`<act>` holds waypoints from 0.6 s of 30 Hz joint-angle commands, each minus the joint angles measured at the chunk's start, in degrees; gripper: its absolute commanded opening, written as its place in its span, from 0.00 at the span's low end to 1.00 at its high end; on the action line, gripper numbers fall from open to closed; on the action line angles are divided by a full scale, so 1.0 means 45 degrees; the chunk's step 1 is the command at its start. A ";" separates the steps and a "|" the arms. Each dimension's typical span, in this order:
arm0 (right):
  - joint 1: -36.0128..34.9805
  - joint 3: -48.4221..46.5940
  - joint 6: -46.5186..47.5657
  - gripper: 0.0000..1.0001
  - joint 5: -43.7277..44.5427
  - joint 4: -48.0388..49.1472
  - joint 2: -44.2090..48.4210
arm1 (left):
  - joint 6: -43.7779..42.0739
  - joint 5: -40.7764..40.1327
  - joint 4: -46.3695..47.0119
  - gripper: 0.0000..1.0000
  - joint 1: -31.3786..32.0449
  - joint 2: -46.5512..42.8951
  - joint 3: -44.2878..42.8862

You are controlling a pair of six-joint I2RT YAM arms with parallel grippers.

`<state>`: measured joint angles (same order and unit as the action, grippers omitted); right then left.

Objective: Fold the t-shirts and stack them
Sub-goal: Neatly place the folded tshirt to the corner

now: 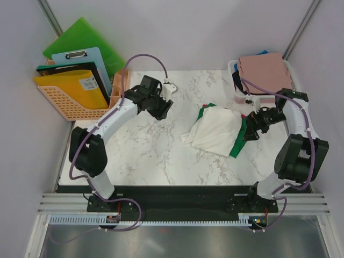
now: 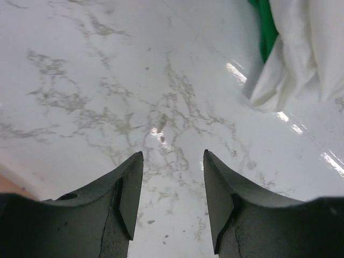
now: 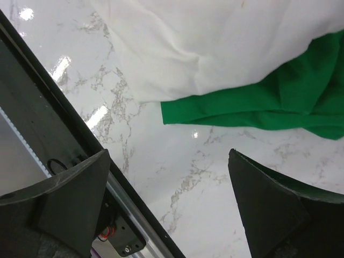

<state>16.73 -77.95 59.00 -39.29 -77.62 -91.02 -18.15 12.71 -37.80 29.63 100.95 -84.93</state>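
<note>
A crumpled cream-white t-shirt (image 1: 215,131) lies right of the table's middle, on top of a green t-shirt (image 1: 238,141) that shows along its edges. A dusty-pink t-shirt (image 1: 266,72) rests folded on the basket at the back right. My left gripper (image 1: 164,107) hovers open over bare marble, left of the heap. In the left wrist view the gripper (image 2: 173,156) holds nothing, with the white cloth (image 2: 306,59) at upper right. My right gripper (image 1: 250,131) stands wide open beside the heap's right edge. Its wrist view shows the empty gripper (image 3: 169,153) just short of the green hem (image 3: 269,105) and white cloth (image 3: 226,48).
An orange basket (image 1: 64,105) with folders, a blue clipboard (image 1: 86,64) and green boards (image 1: 83,37) stands at the back left. The white mesh basket (image 1: 236,97) holds the pink shirt's pile at the back right. The table's black front rail (image 3: 48,107) runs well away from my right gripper.
</note>
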 commanded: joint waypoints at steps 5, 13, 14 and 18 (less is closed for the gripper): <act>-0.0513 -0.0607 0.0325 0.98 -0.1776 -0.1344 -0.0983 | -0.0791 -0.1456 -0.0018 0.55 -0.0275 -0.0889 0.0647; -0.0847 -0.1232 0.0033 0.96 -0.2791 -0.1188 -0.2778 | -0.0790 -0.1437 0.0373 0.56 -0.0587 -0.2489 0.1645; -0.0847 -0.1290 0.0013 0.96 -0.2831 -0.1168 -0.3264 | -0.0790 -0.1418 0.0392 0.56 -0.0646 -0.2568 0.1665; -0.0730 -0.1330 0.0091 0.93 -0.2618 -0.1129 -0.4010 | -0.0771 -0.1340 0.0354 0.56 -0.0763 -0.2881 0.1840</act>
<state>12.82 -82.61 58.17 -48.16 -77.06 -107.46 -19.53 7.46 -37.54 26.68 91.20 -77.06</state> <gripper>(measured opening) 0.935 0.560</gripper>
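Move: The white t-shirt lies spread over the green one, its middle about 13 cm to the left of my right hand, 6 cm ahead and some 13 cm below. The uncovered strip of the green t-shirt is nearer, around 4 cm left and 4 cm ahead, and the white basket stands roughly 24 cm ahead and 7 cm right. From my left hand, the white t-shirt is about 25 cm right, 4 cm back and 12 cm below. I bring my right hand, fingers still wide open, down and left with some forward reach, about 6 cm in all, towards the right-hand edge of the white t-shirt. The steepest sinking comes last, and the fingers swing some 15 degrees flatter to the left. Meanwhile my empty left hand keeps drawing away to the left, about 5 cm, dipping and then rising, its fingers staying half open. ##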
